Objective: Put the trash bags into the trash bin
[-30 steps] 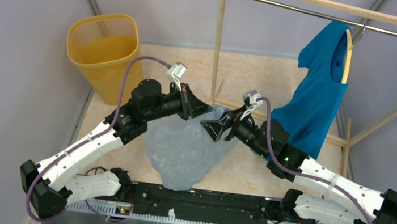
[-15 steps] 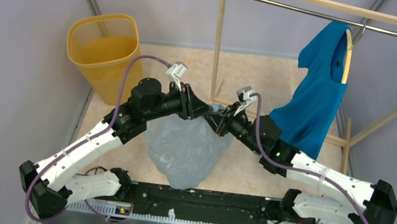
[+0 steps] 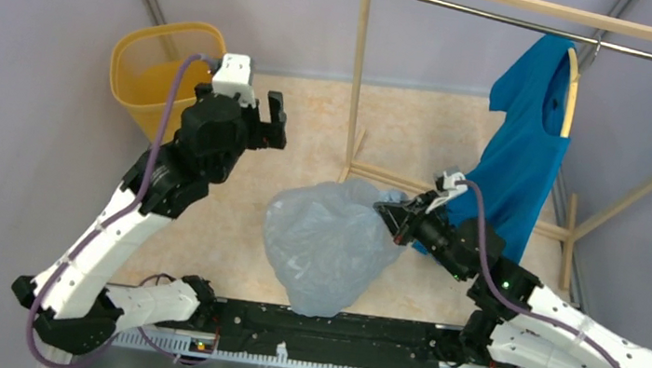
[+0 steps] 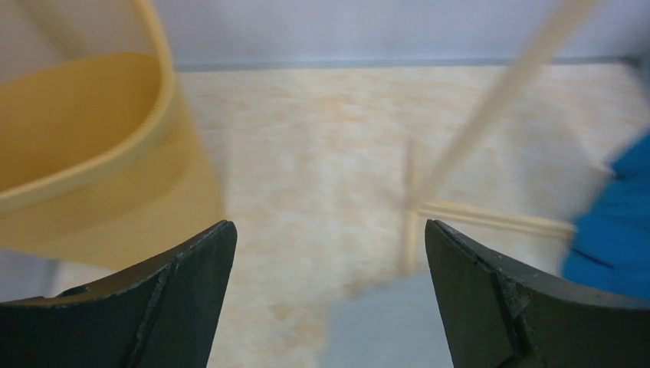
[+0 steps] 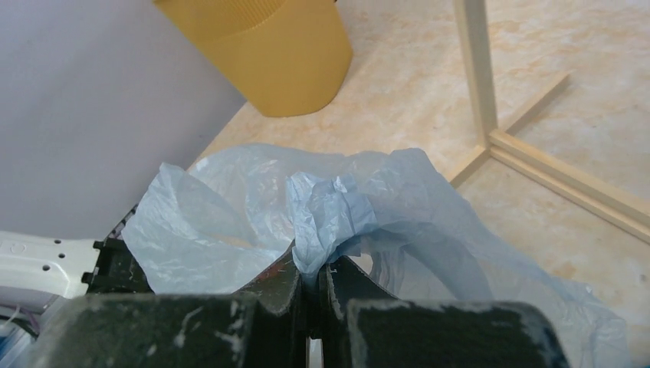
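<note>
A pale blue-grey translucent trash bag (image 3: 326, 240) hangs in the middle of the top view, above the floor. My right gripper (image 3: 387, 212) is shut on a bunched fold at the bag's upper right edge; the right wrist view shows the film (image 5: 337, 211) pinched between the fingers. My left gripper (image 3: 266, 120) is raised beside the yellow-orange mesh trash bin (image 3: 145, 63), open and empty, apart from the bag. In the left wrist view its fingers (image 4: 184, 284) stand wide with the bin (image 4: 84, 161) at left and a corner of the bag (image 4: 383, 330) below.
A wooden clothes rack (image 3: 356, 75) stands behind the bag, its base rails (image 3: 488, 209) on the floor. A bright blue shirt (image 3: 520, 161) hangs from the rack at right, close behind my right wrist. Purple-grey walls enclose the floor.
My left gripper let go of the bag, opened and swung up and left toward the bin. My right gripper shut on the bag's edge and pulled back to the right with it.
</note>
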Tool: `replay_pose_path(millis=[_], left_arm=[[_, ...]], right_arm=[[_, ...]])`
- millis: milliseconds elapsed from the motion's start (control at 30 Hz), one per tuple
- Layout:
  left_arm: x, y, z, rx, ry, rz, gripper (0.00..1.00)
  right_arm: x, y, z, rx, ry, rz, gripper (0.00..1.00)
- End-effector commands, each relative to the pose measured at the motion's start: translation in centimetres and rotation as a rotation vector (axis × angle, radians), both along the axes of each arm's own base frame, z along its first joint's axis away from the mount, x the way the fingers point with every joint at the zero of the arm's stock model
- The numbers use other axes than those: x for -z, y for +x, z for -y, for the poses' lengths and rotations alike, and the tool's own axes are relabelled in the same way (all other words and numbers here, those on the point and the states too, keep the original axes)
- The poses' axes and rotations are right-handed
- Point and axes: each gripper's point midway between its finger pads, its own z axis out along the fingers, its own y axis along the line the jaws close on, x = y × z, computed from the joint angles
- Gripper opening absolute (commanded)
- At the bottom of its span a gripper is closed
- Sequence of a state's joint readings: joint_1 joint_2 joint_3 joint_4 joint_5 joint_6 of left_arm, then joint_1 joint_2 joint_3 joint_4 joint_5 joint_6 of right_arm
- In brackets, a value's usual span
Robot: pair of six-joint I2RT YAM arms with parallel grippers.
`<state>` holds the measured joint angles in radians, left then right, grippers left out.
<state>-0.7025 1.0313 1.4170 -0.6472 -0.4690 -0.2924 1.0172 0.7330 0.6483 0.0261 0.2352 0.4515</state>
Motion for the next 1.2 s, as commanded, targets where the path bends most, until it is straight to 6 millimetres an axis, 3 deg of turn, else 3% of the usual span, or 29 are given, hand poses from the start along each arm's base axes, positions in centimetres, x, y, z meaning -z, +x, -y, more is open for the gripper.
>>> replay_pose_path(millis=[0,167,300,400,667,867,1167], left_arm=[[1.2,4.1,-7.2,-0.375,0.397,-0.068,0.99],[-0.5,10.4,-8.9,-0.548,0.482,-0.06,0.99],[0.8,14.4,-9.9,-0.614,0.526,-0.135,0.99],[1.6,16.1,-10.5,-0.653,0.558,-0.158,0.99],[5.1,17.5,-13.8,-0.667,0.516,-0.285,0.99],[8.1,17.6,-13.2,-0.583,0.453,-0.361,0.95],[8.0,17.1,-14.4,-0.591,0.453,-0.369,0.71]], right_arm=[[-1.0,-0.4,3.6,0.082,-0.029,0.022,0.0],[-3.1,-0.9,5.7,0.121,0.017,0.06,0.0],[-4.3,-1.3,6.0,0.104,0.025,0.081,0.0],[-4.5,-1.5,6.0,0.092,-0.005,0.088,0.0],[-5.9,-1.5,6.9,0.1,-0.063,0.134,0.0],[-6.6,-1.2,7.0,0.108,-0.104,0.175,0.0],[-7.5,-1.3,7.5,0.112,-0.101,0.191,0.0]])
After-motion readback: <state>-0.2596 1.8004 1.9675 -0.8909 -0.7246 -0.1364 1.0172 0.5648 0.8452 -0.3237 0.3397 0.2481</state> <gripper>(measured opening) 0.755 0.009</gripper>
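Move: The right side of the trash bin's rim lies about 20 cm ahead of the left hand, 15 cm to its left and 11 cm lower. The foot of the rack's post is roughly 12 cm ahead, 18 cm right and 39 cm below; the trash bag hangs some 14 cm back, 16 cm right and 24 cm down. From the right hand, which already grips the bag, the bin's middle is about 28 cm ahead, 47 cm left and 13 cm lower. The trash bin's right rim is what the wide-open left hand swings out to: mostly forward (about 18 cm), also left and down, rolling its left side up, turning counter-clockwise and tipping down until the rim runs between its fingers, which then begin to close. The trash bag stays pinched in the shut right hand, drawn right and then lifted about 5 cm, away from the bin. ##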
